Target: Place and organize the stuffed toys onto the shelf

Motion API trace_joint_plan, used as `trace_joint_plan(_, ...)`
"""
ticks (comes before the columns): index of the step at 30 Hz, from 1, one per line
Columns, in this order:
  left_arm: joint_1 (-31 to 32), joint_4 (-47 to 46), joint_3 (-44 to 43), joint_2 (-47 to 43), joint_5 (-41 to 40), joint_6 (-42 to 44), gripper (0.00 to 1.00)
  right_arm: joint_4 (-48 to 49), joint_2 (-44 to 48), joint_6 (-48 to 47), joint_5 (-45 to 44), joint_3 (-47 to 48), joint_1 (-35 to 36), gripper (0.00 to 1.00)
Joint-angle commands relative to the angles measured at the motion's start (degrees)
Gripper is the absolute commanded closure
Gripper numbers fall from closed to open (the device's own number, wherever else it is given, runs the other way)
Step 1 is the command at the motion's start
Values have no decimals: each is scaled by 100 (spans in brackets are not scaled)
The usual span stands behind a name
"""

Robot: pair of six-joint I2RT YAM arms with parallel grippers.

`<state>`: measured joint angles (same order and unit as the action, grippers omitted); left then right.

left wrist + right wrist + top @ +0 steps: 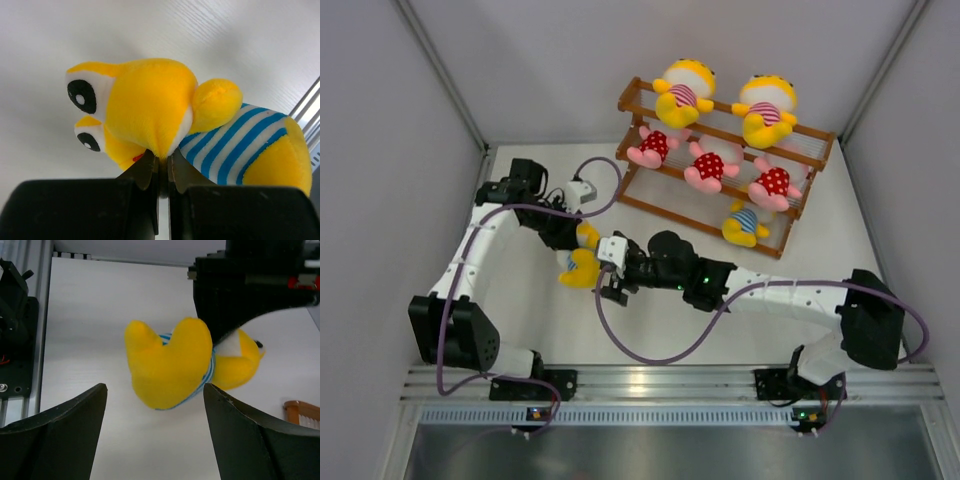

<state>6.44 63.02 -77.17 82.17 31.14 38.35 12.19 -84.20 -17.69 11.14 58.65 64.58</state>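
Observation:
A yellow stuffed toy in a blue-striped shirt (582, 268) hangs above the table, left of centre. My left gripper (578, 243) is shut on it, pinching the plush under its head (150, 105) between the fingertips (145, 170). My right gripper (612, 285) is open and empty, its jaws wide apart just short of the toy's feet (170, 365). The brown wooden shelf (632, 100) stands at the back right. It holds two yellow toys in pink stripes (682, 95) on top, three pink dotted toys (708, 165) in the middle and one blue-striped yellow toy (744, 224) at the bottom.
Grey walls close in the table on the left, right and back. An aluminium rail (660, 380) runs along the near edge by the arm bases. The left gripper's black body (240, 295) is above the toy in the right wrist view. A purple cable (650, 355) loops over the table.

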Motion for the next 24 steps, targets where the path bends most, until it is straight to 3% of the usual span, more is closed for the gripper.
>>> trace_joint_plan(1, 305, 263, -88, -17, 235, -169, 100, 451, -201, -164, 153, 383, 81, 22)
trace_joint_plan(9, 613, 254, -53, -35, 33, -223, 100, -75, -966, -261, 3, 1051, 81, 22)
trace_joint_plan(10, 613, 263, -53, -34, -37, -196, 100, -154, -1001, -252, 3, 1095, 73, 28)
trace_joint_plan(11, 622, 254, -53, -34, -63, -205, 100, -338, -1062, -243, 3, 1113, 64, 41)
trace_joint_plan(13, 622, 254, -62, -8, -247, -257, 100, -541, -1098, -173, -137, 1157, 46, 80)
trace_joint_plan(14, 622, 263, -114, 18, -327, -284, 100, -664, -1098, -164, -147, 1157, 20, 95)
trace_joint_plan(15, 622, 254, -158, 79, -423, -336, 100, -908, -1089, -156, -164, 1122, 3, 100)
trace_joint_plan(17, 613, 254, -324, 167, -730, -521, 82, -1130, -1037, -138, -279, 1035, -59, 100)
trace_joint_plan(18, 613, 245, -386, 211, -827, -600, 68, -1200, -1011, -129, -313, 921, -77, 100)
trace_joint_plan(19, 604, 245, -439, 316, -950, -801, 33, -1349, -984, -86, -505, 850, -94, 100)
trace_joint_plan(21, 587, 245, -641, 396, -1232, -986, 18, -1263, -835, 55, -761, 518, -173, 100)
trace_joint_plan(24, 464, 237, -843, 484, -1486, -1215, 15, -193, -449, 336, -1078, -262, -349, 100)
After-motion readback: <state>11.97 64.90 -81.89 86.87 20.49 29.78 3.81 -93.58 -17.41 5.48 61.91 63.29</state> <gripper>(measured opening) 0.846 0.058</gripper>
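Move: Held by the left gripper at the head, the blue-striped yellow toy has its middle about 4 cm back, 2 cm right and 3 cm below that hand. From the open right gripper it lies roughly 7 cm ahead, 7 cm left and 3 cm lower, its feet nearest. The shelf's near left foot is some 22 cm ahead of the right hand, level sideways and 18 cm below; the toy on the bottom shelf sits about 16 cm ahead, 33 cm right, 11 cm below. Bringing the toy across, the left hand eases about 3 cm right and 2 cm back while the right reaches some 4 cm left, slightly down and forward, and pinches a foot. The left fingers then open and back off forward and left; the right keeps its grip, sinking to 8 cm below its start, swinging back right and tipping its fingers downward. ##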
